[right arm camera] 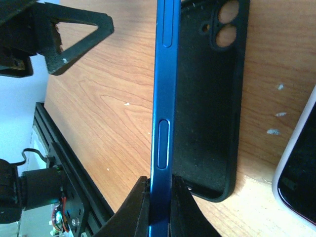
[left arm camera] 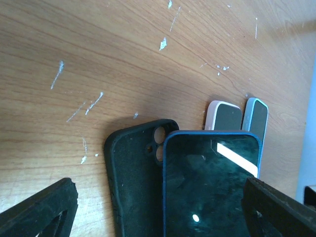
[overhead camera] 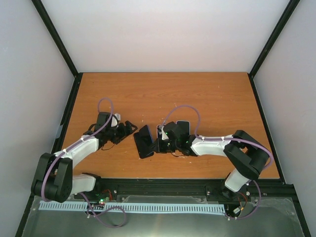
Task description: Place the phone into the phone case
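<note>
The phone point(right arm camera: 162, 98) has a blue frame and a dark screen point(left arm camera: 212, 182). My right gripper point(right arm camera: 160, 210) is shut on its lower end and holds it on edge, tilted over the black phone case point(right arm camera: 207, 98). The case point(left arm camera: 136, 182) lies open side up on the table, its camera holes showing, with the phone covering its right part in the left wrist view. My left gripper point(left arm camera: 158, 215) stands open just short of the case and phone, with nothing between its fingers point(left arm camera: 39, 210). From above, the case point(overhead camera: 143, 142) lies between the left gripper point(overhead camera: 129, 128) and the right gripper point(overhead camera: 159, 144).
Two other phones lie side by side just beyond the case, one with a pale pink rim point(left arm camera: 224, 114) and one with a light blue rim point(left arm camera: 256, 116). The wooden table point(overhead camera: 197, 94) is fenced by a black frame. A black rail point(overhead camera: 163, 187) runs along the near edge.
</note>
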`<action>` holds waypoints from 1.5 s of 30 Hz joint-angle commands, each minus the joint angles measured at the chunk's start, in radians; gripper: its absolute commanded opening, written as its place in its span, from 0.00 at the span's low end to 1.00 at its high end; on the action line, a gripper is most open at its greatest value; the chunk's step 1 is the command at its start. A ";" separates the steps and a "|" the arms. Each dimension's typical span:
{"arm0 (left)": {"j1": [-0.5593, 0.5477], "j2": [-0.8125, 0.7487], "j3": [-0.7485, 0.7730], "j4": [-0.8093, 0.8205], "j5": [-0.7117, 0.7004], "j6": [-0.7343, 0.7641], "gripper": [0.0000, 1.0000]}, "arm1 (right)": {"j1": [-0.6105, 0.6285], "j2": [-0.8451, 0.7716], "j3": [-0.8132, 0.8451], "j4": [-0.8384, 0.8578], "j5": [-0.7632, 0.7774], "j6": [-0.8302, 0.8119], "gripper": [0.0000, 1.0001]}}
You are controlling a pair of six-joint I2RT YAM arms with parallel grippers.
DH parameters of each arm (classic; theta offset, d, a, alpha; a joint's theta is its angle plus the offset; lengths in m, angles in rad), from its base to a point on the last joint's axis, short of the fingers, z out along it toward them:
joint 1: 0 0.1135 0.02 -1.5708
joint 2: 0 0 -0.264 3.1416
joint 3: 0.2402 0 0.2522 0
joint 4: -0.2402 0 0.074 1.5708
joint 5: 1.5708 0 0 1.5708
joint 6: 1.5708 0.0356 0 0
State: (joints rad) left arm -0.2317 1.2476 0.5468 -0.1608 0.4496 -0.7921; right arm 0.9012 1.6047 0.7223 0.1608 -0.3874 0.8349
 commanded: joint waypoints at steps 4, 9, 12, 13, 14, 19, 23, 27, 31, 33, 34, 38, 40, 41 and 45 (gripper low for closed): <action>0.005 0.013 -0.055 0.151 0.075 -0.004 0.90 | 0.010 0.067 0.052 0.064 -0.049 -0.002 0.03; 0.005 0.050 -0.071 0.186 0.102 0.011 0.88 | 0.011 0.106 0.070 0.071 -0.068 0.001 0.03; 0.005 0.077 -0.079 0.209 0.109 0.016 0.86 | 0.010 0.124 0.074 0.085 -0.083 0.008 0.03; 0.005 0.084 -0.084 0.219 0.117 0.016 0.86 | 0.011 0.129 0.075 0.087 -0.087 0.012 0.03; 0.004 0.092 -0.088 0.229 0.122 0.017 0.85 | 0.011 0.134 0.076 0.090 -0.090 0.015 0.03; 0.005 0.128 -0.096 0.262 0.150 0.006 0.83 | 0.010 0.155 0.077 0.103 -0.110 0.032 0.03; 0.004 0.151 -0.097 0.285 0.164 -0.005 0.81 | 0.011 0.183 0.079 0.135 -0.143 0.072 0.04; 0.004 0.177 -0.100 0.312 0.184 -0.022 0.76 | 0.011 0.208 0.079 0.162 -0.157 0.104 0.03; 0.003 0.209 -0.100 0.333 0.205 -0.029 0.71 | 0.011 0.227 0.067 0.186 -0.156 0.122 0.04; 0.003 0.221 -0.102 0.351 0.215 -0.033 0.68 | 0.011 0.235 0.067 0.191 -0.161 0.127 0.03; 0.003 0.227 -0.103 0.359 0.218 -0.034 0.67 | 0.011 0.238 0.065 0.192 -0.166 0.129 0.03; 0.004 0.256 -0.102 0.393 0.246 -0.034 0.61 | 0.011 0.230 0.041 0.219 -0.183 0.149 0.03; 0.002 0.267 -0.102 0.410 0.268 -0.039 0.60 | 0.011 0.220 0.031 0.223 -0.187 0.158 0.03; 0.001 0.271 -0.102 0.413 0.276 -0.043 0.59 | 0.011 0.213 0.026 0.223 -0.191 0.163 0.03; -0.014 0.268 -0.096 0.412 0.289 -0.063 0.58 | 0.011 0.199 0.000 0.221 -0.190 0.182 0.03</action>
State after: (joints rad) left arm -0.2123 1.4925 0.4435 0.1749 0.6701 -0.8322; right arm 0.8989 1.8072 0.7502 0.3717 -0.5446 0.9798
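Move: The open black case lies about 7 cm back, 7 cm right and 6 cm below the left hand. From the right hand, which pinches the blue phone's right long edge, the case is some 5 cm left, 1 cm ahead and 5 cm below. From the right hand, the pink-cased phone lies about 5 cm ahead and 6 cm right, and the light-blue-cased phone about 9 cm ahead and 18 cm right. Downward about 2 cm, then some 3 cm left, the right hand keeps its pinch on the tilted blue phone and works its left long edge against the case's left rim, rolling about 10 degrees. Meanwhile the empty left hand sinks roughly 4.5 cm and goes right towards that rim, its wide jaws partly closing, one finger coming up against the rim's outside. ##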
